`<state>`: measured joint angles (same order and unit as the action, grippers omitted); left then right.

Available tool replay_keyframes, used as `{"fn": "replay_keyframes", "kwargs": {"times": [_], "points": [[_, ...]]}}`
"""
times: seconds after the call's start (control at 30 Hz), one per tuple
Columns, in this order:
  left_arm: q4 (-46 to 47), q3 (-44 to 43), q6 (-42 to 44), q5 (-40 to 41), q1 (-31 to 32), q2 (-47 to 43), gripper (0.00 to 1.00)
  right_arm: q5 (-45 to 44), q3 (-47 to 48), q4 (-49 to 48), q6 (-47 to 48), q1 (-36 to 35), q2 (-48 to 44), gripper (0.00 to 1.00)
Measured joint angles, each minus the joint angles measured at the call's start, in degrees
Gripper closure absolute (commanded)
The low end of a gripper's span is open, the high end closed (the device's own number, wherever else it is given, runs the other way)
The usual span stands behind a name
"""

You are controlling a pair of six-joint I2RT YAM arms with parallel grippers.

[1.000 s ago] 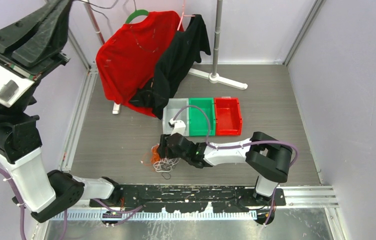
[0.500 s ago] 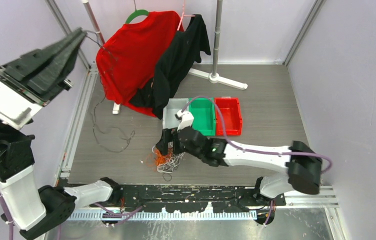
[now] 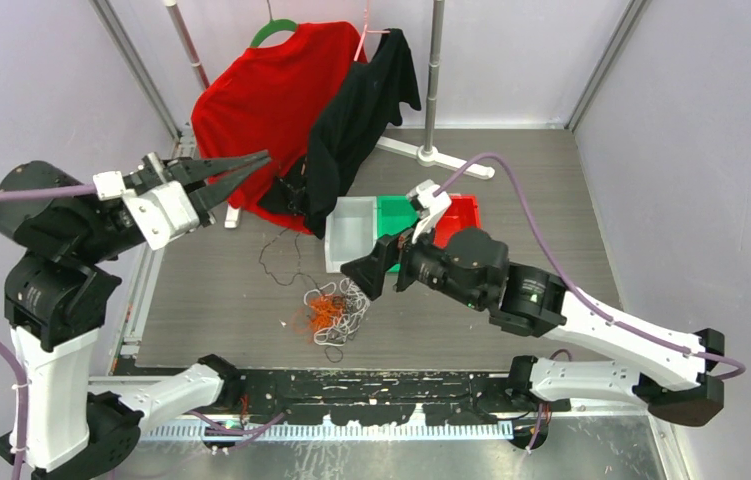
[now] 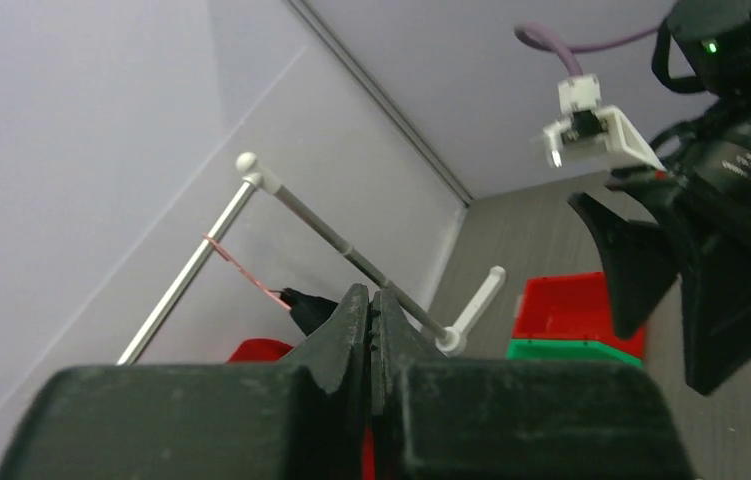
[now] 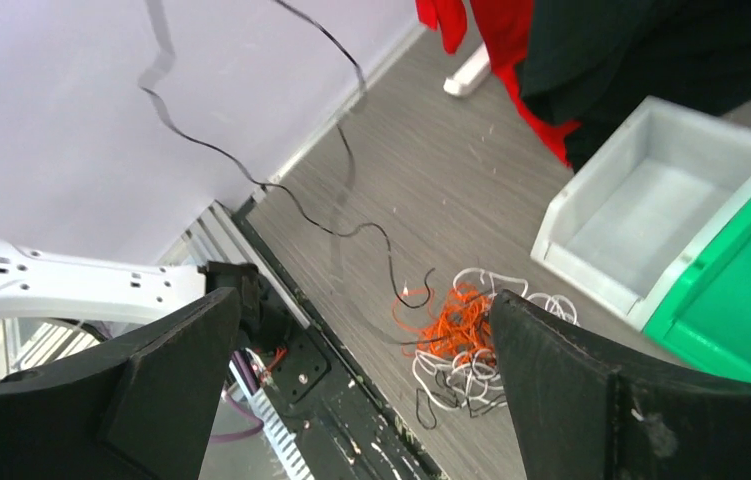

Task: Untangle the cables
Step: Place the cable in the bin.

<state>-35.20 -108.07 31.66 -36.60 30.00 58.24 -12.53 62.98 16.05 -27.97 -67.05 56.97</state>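
Observation:
A tangle of orange, white and black cables [image 3: 331, 312] lies on the grey floor near the front rail; it also shows in the right wrist view [image 5: 461, 335]. One thin black cable [image 3: 273, 250] rises from the pile toward my left gripper [image 3: 263, 160], which is shut and held high at the left. In the right wrist view this black cable [image 5: 346, 150] climbs out of the top of the frame. In the left wrist view my left gripper [image 4: 371, 300] has its jaws pressed together. My right gripper [image 3: 376, 272] is open and empty above the pile's right side, with its jaws wide apart [image 5: 366, 300].
A grey bin [image 3: 351, 232], a green bin [image 3: 396, 215] and a red bin [image 3: 461, 212] stand in a row behind the pile. A red shirt [image 3: 251, 110] and a black garment [image 3: 361, 110] hang on a rack [image 3: 436, 70] at the back. Walls close in on both sides.
My left gripper swung down and to the right, lowering the black cable toward the pile. My right gripper rose off the pile and pulled back to the right.

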Motion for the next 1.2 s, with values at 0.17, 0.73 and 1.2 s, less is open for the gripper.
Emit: {"fn": "replay_keyframes", "kwargs": {"times": [0.17, 0.73, 1.2], "points": [[-1.42, 1.73, -1.38, -1.11, 0.00, 0.04, 1.00, 0.33, 5.55, 0.31, 3.06, 0.04, 0.35, 0.00], [-1.86, 1.36, -4.85, -2.54, 0.00, 1.51, 1.00, 2.64, 13.94, -17.44, 14.38, 0.04, 20.57, 0.04], [-2.80, -3.50, -9.09, -3.13, 0.00, 3.30, 1.00, 1.40, 14.32, -24.28, 13.94, 2.71, 25.18, 0.92]]}}
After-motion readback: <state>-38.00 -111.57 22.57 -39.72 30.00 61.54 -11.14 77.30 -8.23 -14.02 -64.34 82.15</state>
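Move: The black cable hangs from the left gripper's shut fingers. The strand for the right gripper to take is about 10 cm left, 7 cm ahead and 5 cm above it; from the left hand, that spot lies some 20 cm below, 5 cm ahead and 1 cm left. From the right hand, roughly 31 cm down, the orange cable is 8 cm left and 2 cm ahead, the white cable 4 cm left and 2 cm ahead, the white bin 3 cm left and 17 cm ahead. Lift the open right gripper about 5 cm, then sweep it some 11 cm left and 8 cm forward to the hanging black cable, tipping its fingers up nearly 20 degrees; as it arrives, close the fingers around the strand below the left gripper. Keep the left gripper shut on the cable, letting it dip about 2 cm, then rise most of the way back. ##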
